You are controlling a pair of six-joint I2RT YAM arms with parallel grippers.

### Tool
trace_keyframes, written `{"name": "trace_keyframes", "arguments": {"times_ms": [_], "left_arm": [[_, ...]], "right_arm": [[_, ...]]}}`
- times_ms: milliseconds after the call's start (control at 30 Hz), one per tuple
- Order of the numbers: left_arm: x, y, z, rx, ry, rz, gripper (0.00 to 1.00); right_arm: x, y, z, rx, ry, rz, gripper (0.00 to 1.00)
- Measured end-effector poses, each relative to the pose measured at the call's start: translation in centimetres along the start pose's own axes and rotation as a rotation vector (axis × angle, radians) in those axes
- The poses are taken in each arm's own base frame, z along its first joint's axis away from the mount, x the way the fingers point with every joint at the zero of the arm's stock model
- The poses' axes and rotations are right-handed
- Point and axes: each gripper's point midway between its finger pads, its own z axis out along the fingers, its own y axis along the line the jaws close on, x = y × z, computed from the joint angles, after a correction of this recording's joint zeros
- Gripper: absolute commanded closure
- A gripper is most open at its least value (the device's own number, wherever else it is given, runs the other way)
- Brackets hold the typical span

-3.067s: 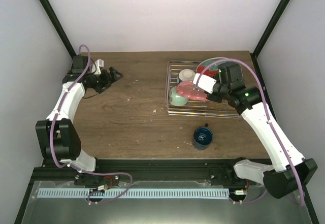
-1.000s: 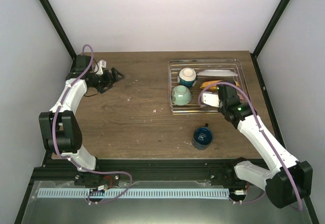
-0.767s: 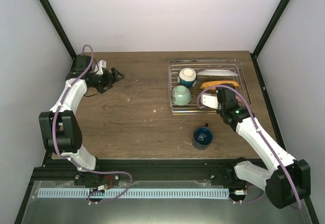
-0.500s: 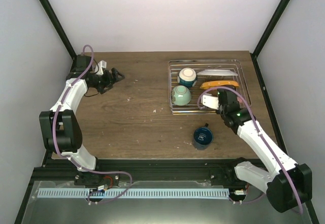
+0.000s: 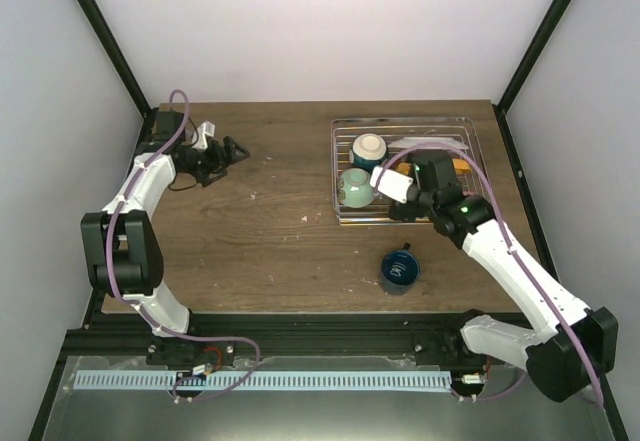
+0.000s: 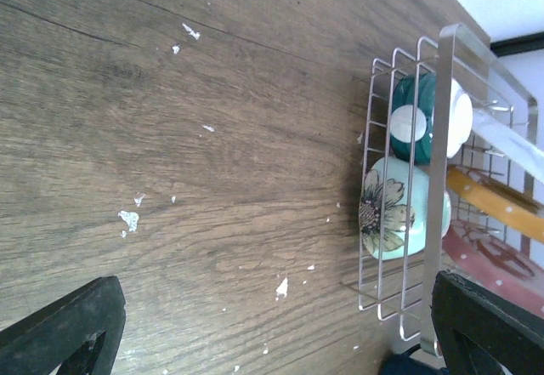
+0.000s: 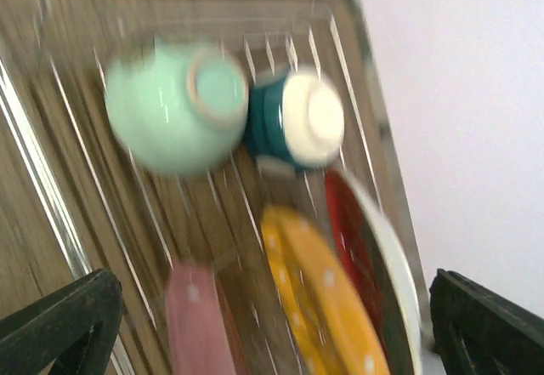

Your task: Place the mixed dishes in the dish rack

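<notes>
The dish rack (image 5: 341, 131) stands at the table's back right. In it, a cream bowl with blue outside (image 5: 369, 149) and a pale green bowl (image 5: 355, 188) lie tipped at the left end. Seen blurred from the right wrist, the pink dotted plate (image 7: 197, 324), the orange dotted plate (image 7: 323, 298) and the red-and-teal plate (image 7: 374, 273) stand on edge. My right gripper (image 5: 403, 206) hovers open over the rack's front, holding nothing. The dark blue mug (image 5: 399, 270) sits on the table in front of the rack. My left gripper (image 5: 228, 150) is open and empty at the far left.
From the left wrist I see the rack (image 6: 435, 179) across bare wood dotted with white crumbs (image 6: 128, 219). Black frame posts (image 5: 525, 51) rise at the back corners. Table edges run close to the rack's right side.
My right gripper has opened, leaving the pink plate standing in the rack, and has risen and swung left over the rack. The left arm has barely shifted.
</notes>
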Motion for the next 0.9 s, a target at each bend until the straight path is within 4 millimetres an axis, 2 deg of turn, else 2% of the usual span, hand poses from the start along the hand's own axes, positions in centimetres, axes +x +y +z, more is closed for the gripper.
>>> {"name": "trace_keyframes", "arguments": {"times_ms": [67,167,233,367,467,533,567,667,767,900], "left_arm": [[0.3,-0.2,0.3,-0.011,0.007,0.027,0.0],[1.1,-1.3,1.1,-0.047,0.027,0.1,0.0],[1.8,-3.1,1.7,-0.078,0.045,0.201,0.0],[3.7,-8.3,2.8,-0.087,0.078,0.445,0.01],[6.3,-10.5,3.7,-0.058,0.138,0.578,0.01],[8.2,-11.1,4.2,-0.048,0.188,0.639,0.01],[9.1,-11.3,4.4,-0.046,0.213,0.67,0.01],[12.0,-11.9,4.9,-0.047,0.289,0.766,0.01],[14.2,-12.0,5.1,-0.056,0.348,0.834,0.01],[16.0,-11.6,5.3,-0.096,0.395,0.9,0.01]], "right_arm": [[-2.9,-0.7,0.0,-0.01,-0.109,0.077,0.0],[-6.8,-3.3,0.2,0.01,-0.252,0.222,0.0],[-9.1,-6.2,0.6,0.038,-0.317,0.336,0.0],[-13.1,-14.1,2.1,0.115,-0.391,0.549,0.0],[-14.0,-20.3,3.6,0.182,-0.407,0.723,0.0],[-12.9,-23.7,4.5,0.226,-0.393,0.849,0.0],[-11.7,-25.3,4.9,0.252,-0.375,0.924,0.0],[-7.1,-28.0,5.5,0.31,-0.304,1.12,0.0],[-2.4,-28.5,5.6,0.345,-0.222,1.276,0.0],[1.8,-28.0,6.0,0.363,-0.132,1.399,0.0]]}}
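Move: The blue mug waits on the table some 24 cm back and 37 cm to the right of the left hand, about 12 cm below it. The green bowl in the rack is roughly 28 cm right of that hand and 3 cm back, the blue-white bowl 32 cm right and 7 cm ahead. From the right hand the mug is about 14 cm back, 2 cm right and 17 cm down; the pink plate, already in the rack, is 10 cm right and 2 cm ahead. Swinging right about 17 cm and back some 11 cm, the open left hand closes in on the mug, ending near its starting height and turned about 50 degrees clockwise. The empty right hand clears the rack, going forward and up with a swing left, then sweeping right and sinking slightly, rolling left side up and turning clockwise, fingers open. ##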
